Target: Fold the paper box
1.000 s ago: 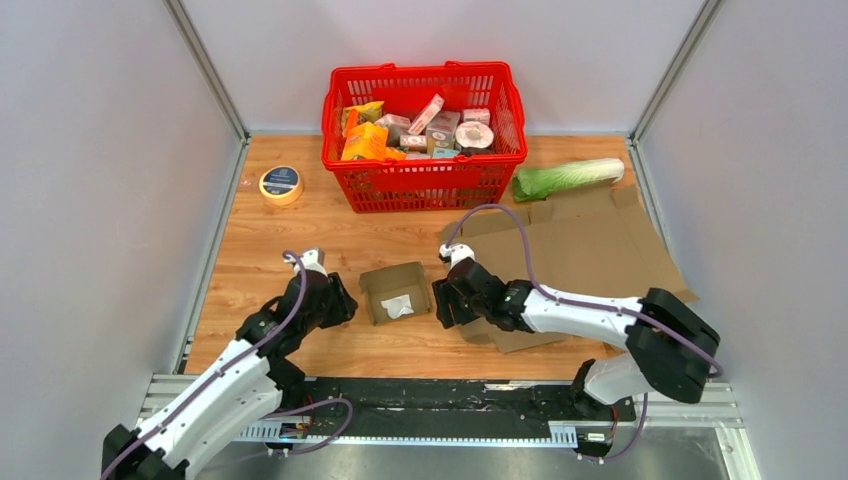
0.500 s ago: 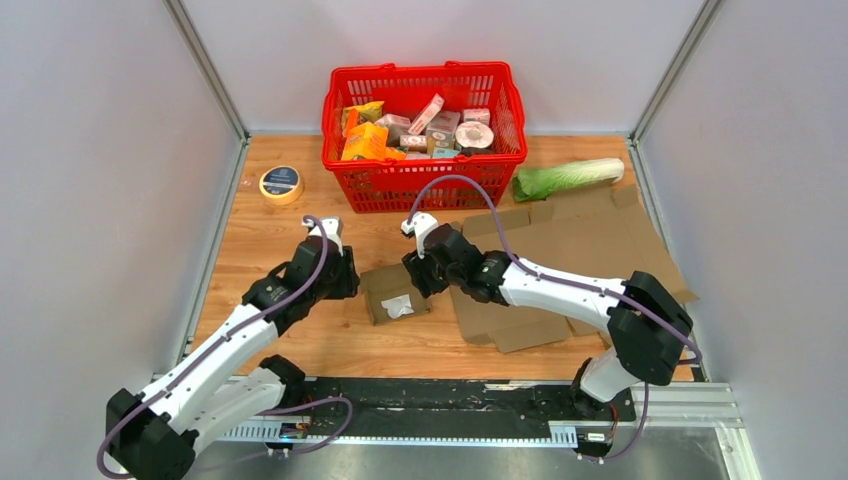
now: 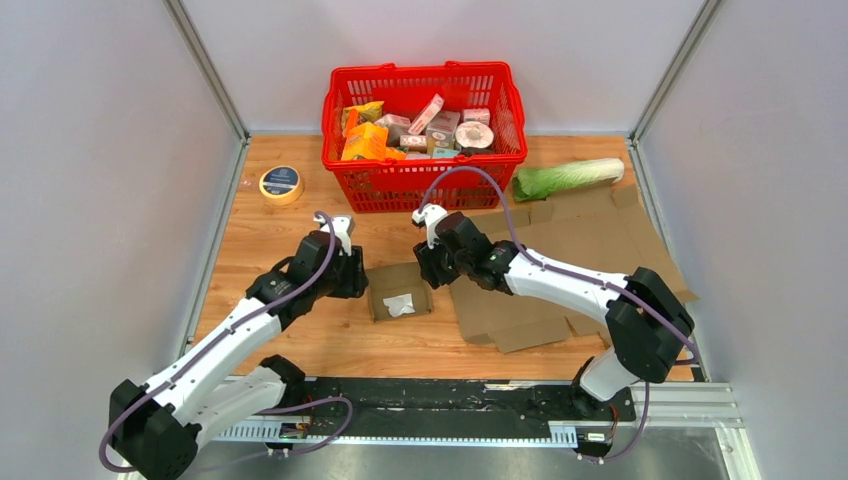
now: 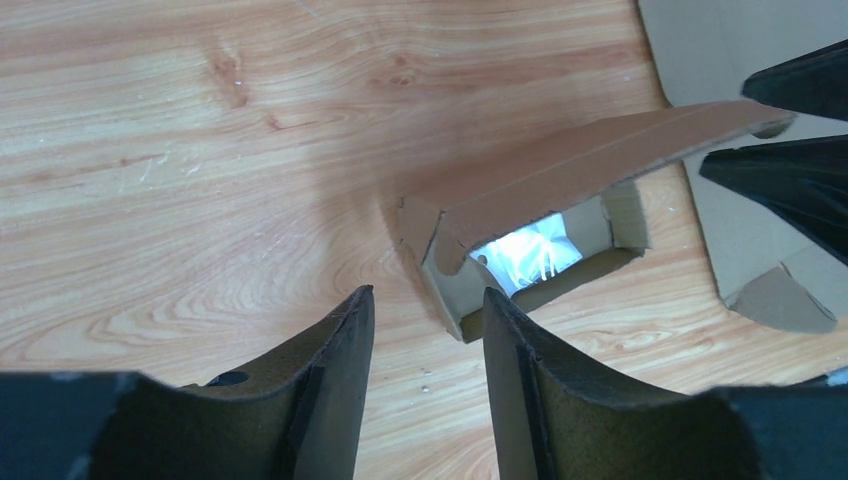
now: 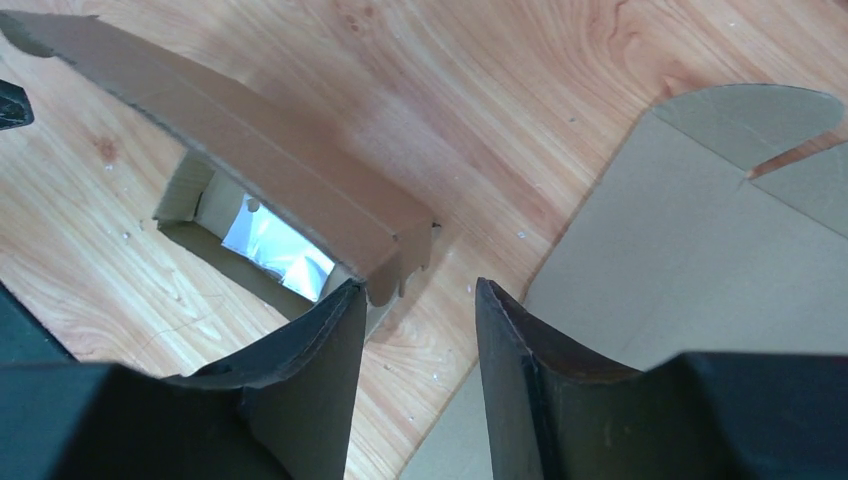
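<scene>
The small brown paper box [image 3: 398, 291] sits on the wooden table between my two grippers. Its long lid flap [image 4: 600, 160] stands raised and leans over the opening, and a shiny white packet [image 4: 530, 250] lies inside. My left gripper [image 3: 358, 280] is just left of the box, open [image 4: 425, 310], with nothing between its fingers. My right gripper [image 3: 428, 272] is at the box's right end, open [image 5: 415, 295]. Its left fingertip [image 5: 345, 300] is close to the box's corner [image 5: 400, 265], and bare table and the edge of a flat cardboard sheet show between the fingers.
A large flat cardboard sheet [image 3: 580, 250] lies to the right, under the right arm. A red basket [image 3: 425, 180] of groceries stands at the back, a green leafy vegetable [image 3: 567, 177] to its right and a tape roll [image 3: 281, 184] at the back left.
Both grippers have moved away from the near edge and in toward the box, one at each end. The left gripper has opened a little and the right has narrowed slightly.
</scene>
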Robot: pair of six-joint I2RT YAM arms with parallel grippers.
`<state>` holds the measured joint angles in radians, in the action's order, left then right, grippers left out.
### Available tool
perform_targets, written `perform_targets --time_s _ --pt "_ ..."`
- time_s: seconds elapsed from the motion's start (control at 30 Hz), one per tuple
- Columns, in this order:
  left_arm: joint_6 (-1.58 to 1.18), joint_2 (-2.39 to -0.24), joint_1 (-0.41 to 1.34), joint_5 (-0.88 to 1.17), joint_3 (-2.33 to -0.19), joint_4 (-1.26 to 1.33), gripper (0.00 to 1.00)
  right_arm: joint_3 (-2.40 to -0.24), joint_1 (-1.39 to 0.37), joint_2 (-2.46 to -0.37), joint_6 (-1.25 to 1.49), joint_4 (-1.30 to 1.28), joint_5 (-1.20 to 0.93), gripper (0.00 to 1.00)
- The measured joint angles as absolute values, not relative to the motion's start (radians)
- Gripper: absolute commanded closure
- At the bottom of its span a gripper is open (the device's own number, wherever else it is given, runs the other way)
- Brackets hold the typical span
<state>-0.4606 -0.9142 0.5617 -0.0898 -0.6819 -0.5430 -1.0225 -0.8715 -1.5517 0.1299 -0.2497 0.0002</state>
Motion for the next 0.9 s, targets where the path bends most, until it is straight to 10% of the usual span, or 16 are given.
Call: perform_targets --time_s 0.47,0.9 --pt "-0.411 -1.041 0.590 -0.073 -0.753 -0.528 0.50 -1.023 -0.874 -1.552 0.131 -0.242 -0.024 0.72" --pt "-0.391 -1.136 0.618 -0.119 -0.784 -0.522 0.83 -1.031 -0.874 -1.597 0.165 -0.203 -0.036 0.94"
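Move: Just ahead of the left fingers, about 2 cm forward, 3 cm right and 2 cm lower, is the raised lid's left corner. The right hand is almost at the lid's right corner, level fore-and-aft, roughly 2 cm left and 1 cm below. Under them the box tray's middle lies some 8 cm right, 1 cm back and 7 cm below the left hand. The large cardboard sheet's middle is about 28 cm right, 3 cm forward and 9 cm below the right hand. Closing in on the upright lid's left corner, the left hand lifts slightly, then goes about 2 cm forward and 2 cm right while sinking, its half-open fingers narrowing around the corner. The right hand nearly stays put, easing 1.5 cm left and a touch down late on, as its fingers close almost shut and pinch the right corner. ##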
